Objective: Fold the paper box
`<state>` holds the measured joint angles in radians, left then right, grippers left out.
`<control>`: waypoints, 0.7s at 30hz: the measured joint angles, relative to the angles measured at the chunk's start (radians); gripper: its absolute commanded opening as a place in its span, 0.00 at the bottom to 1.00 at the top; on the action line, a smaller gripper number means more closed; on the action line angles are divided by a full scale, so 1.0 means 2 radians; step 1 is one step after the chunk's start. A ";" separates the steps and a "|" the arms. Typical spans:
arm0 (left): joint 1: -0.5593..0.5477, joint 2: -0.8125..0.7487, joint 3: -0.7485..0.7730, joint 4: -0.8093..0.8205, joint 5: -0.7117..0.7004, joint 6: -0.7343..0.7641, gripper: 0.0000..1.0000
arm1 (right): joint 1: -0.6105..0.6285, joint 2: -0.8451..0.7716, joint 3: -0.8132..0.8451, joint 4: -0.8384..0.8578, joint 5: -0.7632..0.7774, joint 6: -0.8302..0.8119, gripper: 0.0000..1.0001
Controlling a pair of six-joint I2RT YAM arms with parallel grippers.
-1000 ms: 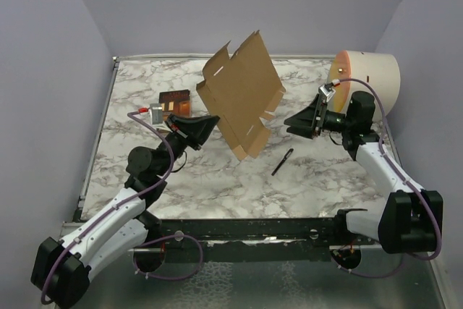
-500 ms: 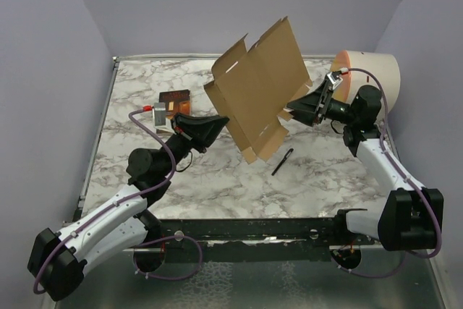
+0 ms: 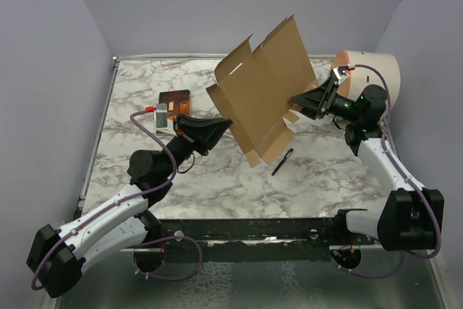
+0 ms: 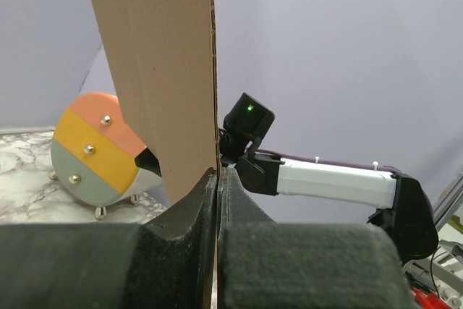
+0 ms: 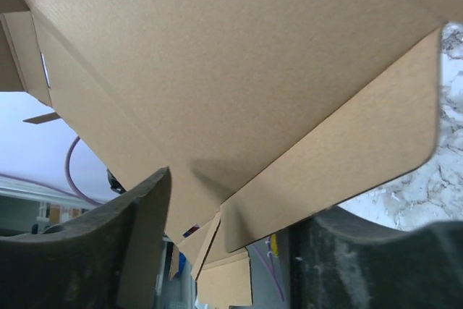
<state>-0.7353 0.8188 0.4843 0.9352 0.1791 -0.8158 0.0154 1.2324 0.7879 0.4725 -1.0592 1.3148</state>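
Note:
The paper box (image 3: 264,95) is a flat brown cardboard sheet with flaps, held upright and tilted above the table's middle. My left gripper (image 3: 226,122) is shut on its lower left edge; in the left wrist view the sheet (image 4: 166,92) rises straight out of the pinched left gripper (image 4: 217,175). My right gripper (image 3: 298,100) is at the sheet's right edge. In the right wrist view a side flap (image 5: 340,150) of the sheet lies between the right gripper (image 5: 231,200) fingers (image 5: 137,236), which stand apart with gaps still showing.
A dark book (image 3: 174,102) lies at the back left of the marble table (image 3: 145,92). A black pen (image 3: 282,162) lies below the sheet. A large cream cylinder (image 3: 369,77) sits at the back right, behind the right arm. Lilac walls (image 3: 43,70) close three sides.
The left arm has lifted the sheet up and to the right. The right gripper has come in to the sheet's right edge, and its jaws have narrowed around a flap.

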 measured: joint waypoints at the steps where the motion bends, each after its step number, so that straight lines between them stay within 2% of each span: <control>1: 0.000 0.000 0.000 0.000 0.000 0.000 0.00 | -0.002 0.000 0.000 0.003 0.000 0.004 0.50; 11: -0.003 -0.004 0.000 0.003 0.000 -0.004 0.00 | -0.021 -0.007 -0.010 0.048 0.004 0.047 0.19; 17: -0.003 -0.005 0.000 -0.003 -0.006 -0.003 0.00 | -0.031 -0.014 -0.022 0.072 0.005 0.063 0.08; 21: -0.003 -0.018 -0.009 -0.033 -0.022 0.004 0.21 | -0.043 -0.019 -0.027 0.092 0.003 0.070 0.04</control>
<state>-0.7422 0.7822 0.4656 0.8696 0.1349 -0.8074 -0.0700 1.1954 0.7345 0.6559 -1.0538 1.4540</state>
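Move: The right hand's nearly half-closed fingers stand around a flap on the right edge of the raised paper box; the box's middle is about 8 cm to the left, 4 cm ahead and some 5 cm higher. The black pen lies almost straight below, 30 cm down. The striped drum is roughly 27 cm to the right and 22 cm ahead, about 20 cm lower. From the left hand, pinching the opposite edge, the box's middle is about 9 cm right and 9 cm ahead, near its height. The right hand closes almost shut and pinches the flap at the box's right edge, while drawing about 2.5 cm to the right, away from the left hand, rising some 2 cm and turning slightly clockwise. The left hand holds nearly still with its fingers on the opposite edge, then at the very end sinks about 1 cm as its fingers just begin to slacken, the cardboard still between them. ##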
